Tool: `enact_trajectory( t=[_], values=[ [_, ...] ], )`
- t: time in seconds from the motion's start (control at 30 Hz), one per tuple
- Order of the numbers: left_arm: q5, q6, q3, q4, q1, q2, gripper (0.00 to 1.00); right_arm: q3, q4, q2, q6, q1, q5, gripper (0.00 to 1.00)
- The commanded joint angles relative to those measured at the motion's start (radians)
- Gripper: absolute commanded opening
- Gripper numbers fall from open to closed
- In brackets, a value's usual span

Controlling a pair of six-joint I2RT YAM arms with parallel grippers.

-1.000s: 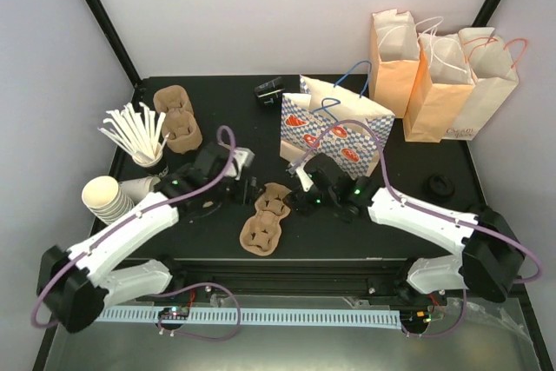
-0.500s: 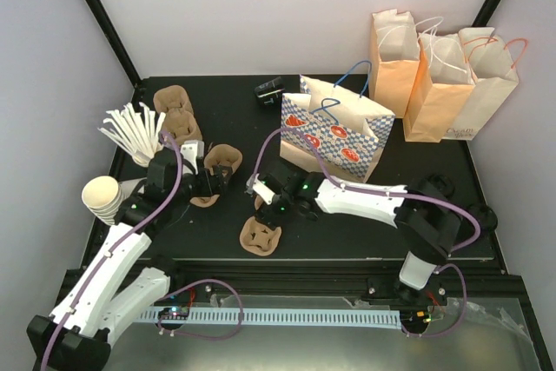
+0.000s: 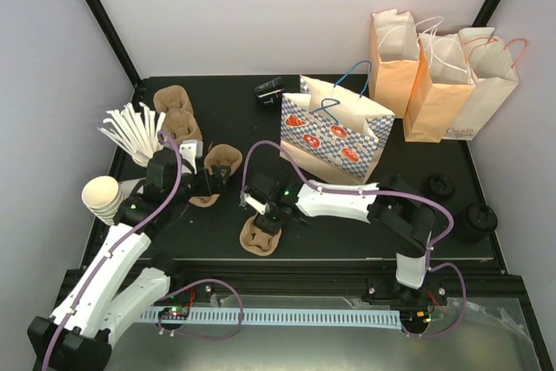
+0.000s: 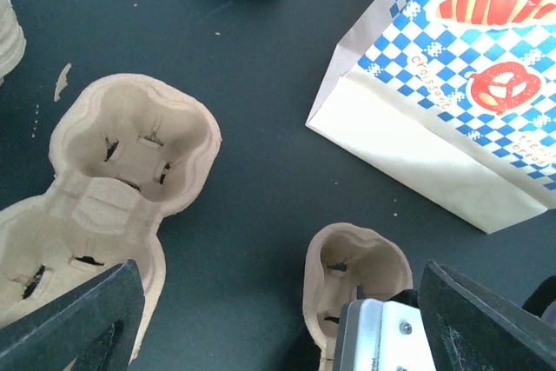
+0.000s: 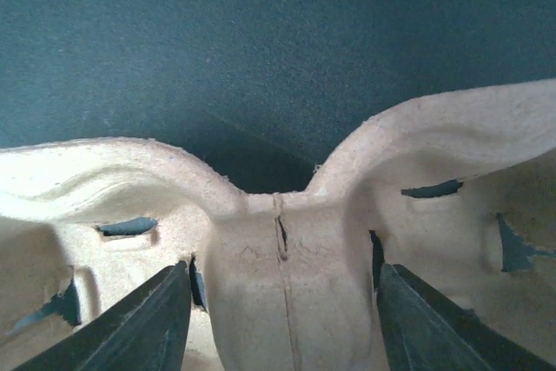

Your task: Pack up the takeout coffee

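Observation:
The takeout coffee (image 3: pixel 476 218), a small black cup with a black lid, stands at the table's far right, away from both arms. A second small black round thing (image 3: pixel 440 185) sits just left of it. My right gripper (image 3: pixel 261 216) (image 5: pixel 282 319) is open and reaches down into a brown pulp carrier (image 3: pixel 261 234) (image 5: pixel 287 249). One of its fingers stands in each well, either side of the middle ridge. My left gripper (image 3: pixel 211 182) (image 4: pixel 278 336) is open and empty, beside another pulp carrier (image 3: pixel 221 162) (image 4: pixel 130 145).
A blue-checked paper bag (image 3: pixel 334 132) (image 4: pixel 452 84) stands behind the right arm, and three plain paper bags (image 3: pixel 434 76) stand at the back right. On the left are stacked cream cups (image 3: pixel 104 199), white stirrers (image 3: pixel 135 135) and more carriers (image 3: pixel 176 115). A dark object (image 3: pixel 271 89) lies at the back.
My left arm drew back to the left, opened and left a carrier there. My right arm swung left onto the other carrier, and its jaws narrowed.

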Motion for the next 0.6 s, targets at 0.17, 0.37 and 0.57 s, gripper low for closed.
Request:
enact_trajectory(
  t=[0.17, 0.37, 0.57],
  values=[
    [-0.041, 0.034, 0.034, 0.010, 0.010, -0.044, 0.89, 0.034, -0.031, 0.013, -0.005, 0.011, 0.054, 0.46],
    [-0.050, 0.041, 0.045, 0.006, 0.010, -0.049, 0.89, 0.017, -0.003, -0.061, 0.012, 0.011, 0.049, 0.36],
    [-0.054, 0.044, 0.053, 0.036, 0.012, -0.039, 0.89, -0.021, 0.035, -0.218, 0.047, 0.000, 0.062, 0.36]
  ],
)
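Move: The front cup tray lies right under the right hand, its narrow waist already between the open fingers and its middle roughly 1 cm below the hand point. The second cup tray sits about 9 cm farther ahead and 10 cm to the left, while the blue-checked bag stands some 16 cm ahead and 16 cm to the right. From the left hand, the front cup tray is about 9 cm back, 9 cm to the right and 18 cm below. The right fingers close from well over half open to about a third while the hand settles a last half centimetre, pinching the front cup tray across its narrow waist, one pad on either side. Keeping that grip, the right hand then lifts almost straight up, quickening to finish some 4 cm above where it began, with the wrist tilting only slightly. ##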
